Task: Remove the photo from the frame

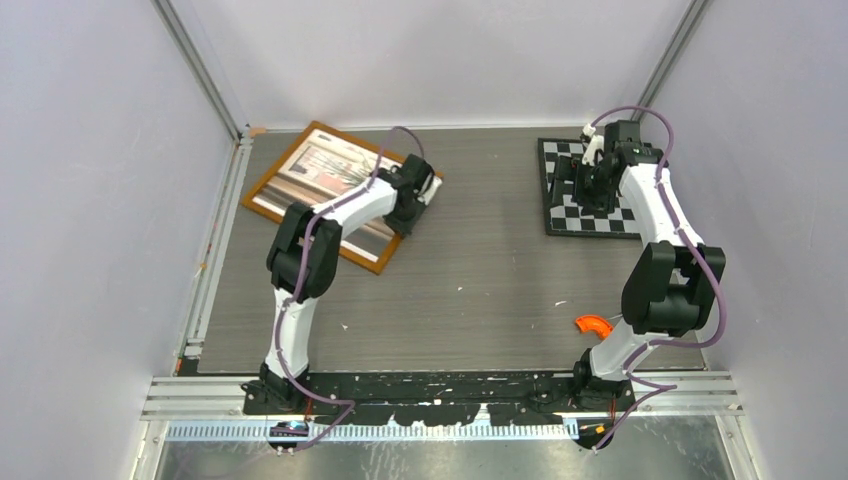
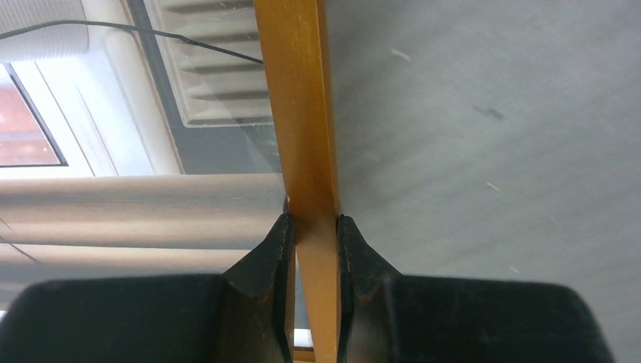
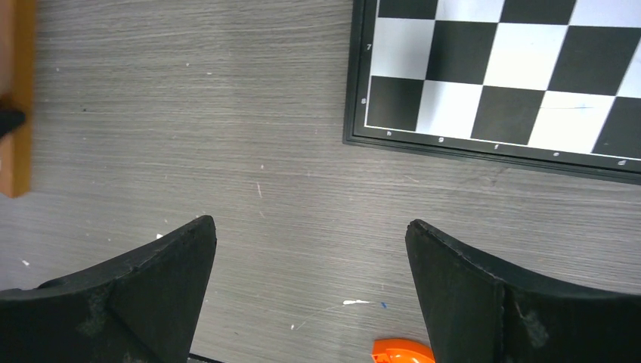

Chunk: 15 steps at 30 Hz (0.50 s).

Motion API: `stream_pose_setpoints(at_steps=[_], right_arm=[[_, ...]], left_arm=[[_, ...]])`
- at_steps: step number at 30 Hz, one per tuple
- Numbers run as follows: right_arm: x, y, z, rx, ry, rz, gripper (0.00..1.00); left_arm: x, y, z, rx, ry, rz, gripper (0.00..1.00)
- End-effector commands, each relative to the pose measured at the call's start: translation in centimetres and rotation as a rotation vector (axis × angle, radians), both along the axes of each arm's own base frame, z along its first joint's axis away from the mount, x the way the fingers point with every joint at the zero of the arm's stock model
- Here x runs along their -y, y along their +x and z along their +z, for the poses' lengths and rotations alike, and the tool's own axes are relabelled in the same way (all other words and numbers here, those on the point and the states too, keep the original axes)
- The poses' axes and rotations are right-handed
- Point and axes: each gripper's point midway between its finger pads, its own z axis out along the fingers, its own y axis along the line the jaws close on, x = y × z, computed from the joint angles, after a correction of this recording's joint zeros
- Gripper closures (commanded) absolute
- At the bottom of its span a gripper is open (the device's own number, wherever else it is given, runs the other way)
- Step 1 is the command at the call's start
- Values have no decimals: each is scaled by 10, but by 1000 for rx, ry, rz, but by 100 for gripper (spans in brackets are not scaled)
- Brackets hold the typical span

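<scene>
The frame [image 1: 280, 165] lies face up at the table's far left, its narrow orange-brown border running round the photo [image 1: 320, 170], which sits inside it. My left gripper [image 1: 418, 195] is at the frame's right edge. In the left wrist view the left gripper [image 2: 315, 223] is shut on the wooden border [image 2: 298, 113], one pad on each side, with the photo [image 2: 151, 204] to the left of it and bare table to the right. My right gripper [image 1: 598, 185] hangs over the far right of the table; in its own view the right gripper [image 3: 310, 234] stands wide open with nothing in it.
A black-and-white checkerboard [image 1: 570, 215] lies under the right arm, its corner [image 3: 491, 68] beyond the right fingers. A small orange curved piece [image 1: 592, 325] rests near the right arm's base. White walls and metal rails close in the table.
</scene>
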Motion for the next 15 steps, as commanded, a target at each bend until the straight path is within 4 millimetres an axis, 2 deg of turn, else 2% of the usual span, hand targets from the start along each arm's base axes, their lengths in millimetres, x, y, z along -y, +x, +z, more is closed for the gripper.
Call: stream_pose_setpoints(at_steps=[1,5,8,11,15], right_arm=[[-10,4,14,17,61,-4,0],[-12,4,16,18,73,-4,0],[-14,3,17,22,83,13,0],[-17,1,19,27,98,21,0],[-22,-2,17,19,119,36,0]], left_arm=[[46,-82,-15,-155,-36,-288,100],[67,-128,-12,-196,-24,-488,100],[71,-161,-14,-211,17,-656,100],[67,-186,-14,-239,31,-784,100],[45,-204,-14,-294,72,-895,100]])
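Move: The left hand already pinches the photo frame by its right-hand edge; the frame's middle lies about 14 cm to this hand's left and 11 cm ahead, at nearly its height. The bare mid-table spot where that edge is being taken is some 16 cm back and 8 cm to the right, with the chessboard far off, roughly 48 cm right and 12 cm ahead. From the right hand, that spot is about 32 cm left, 13 cm back and 13 cm below. Sweeping back towards the robot by about 15 cm and some 7 cm to the right, the left hand drags the frame level along the tabletop. The sideways part dies out by the end while the wrist keeps turning clockwise, some 40 degrees in all, and the fingers keep their pinch on the edge. ##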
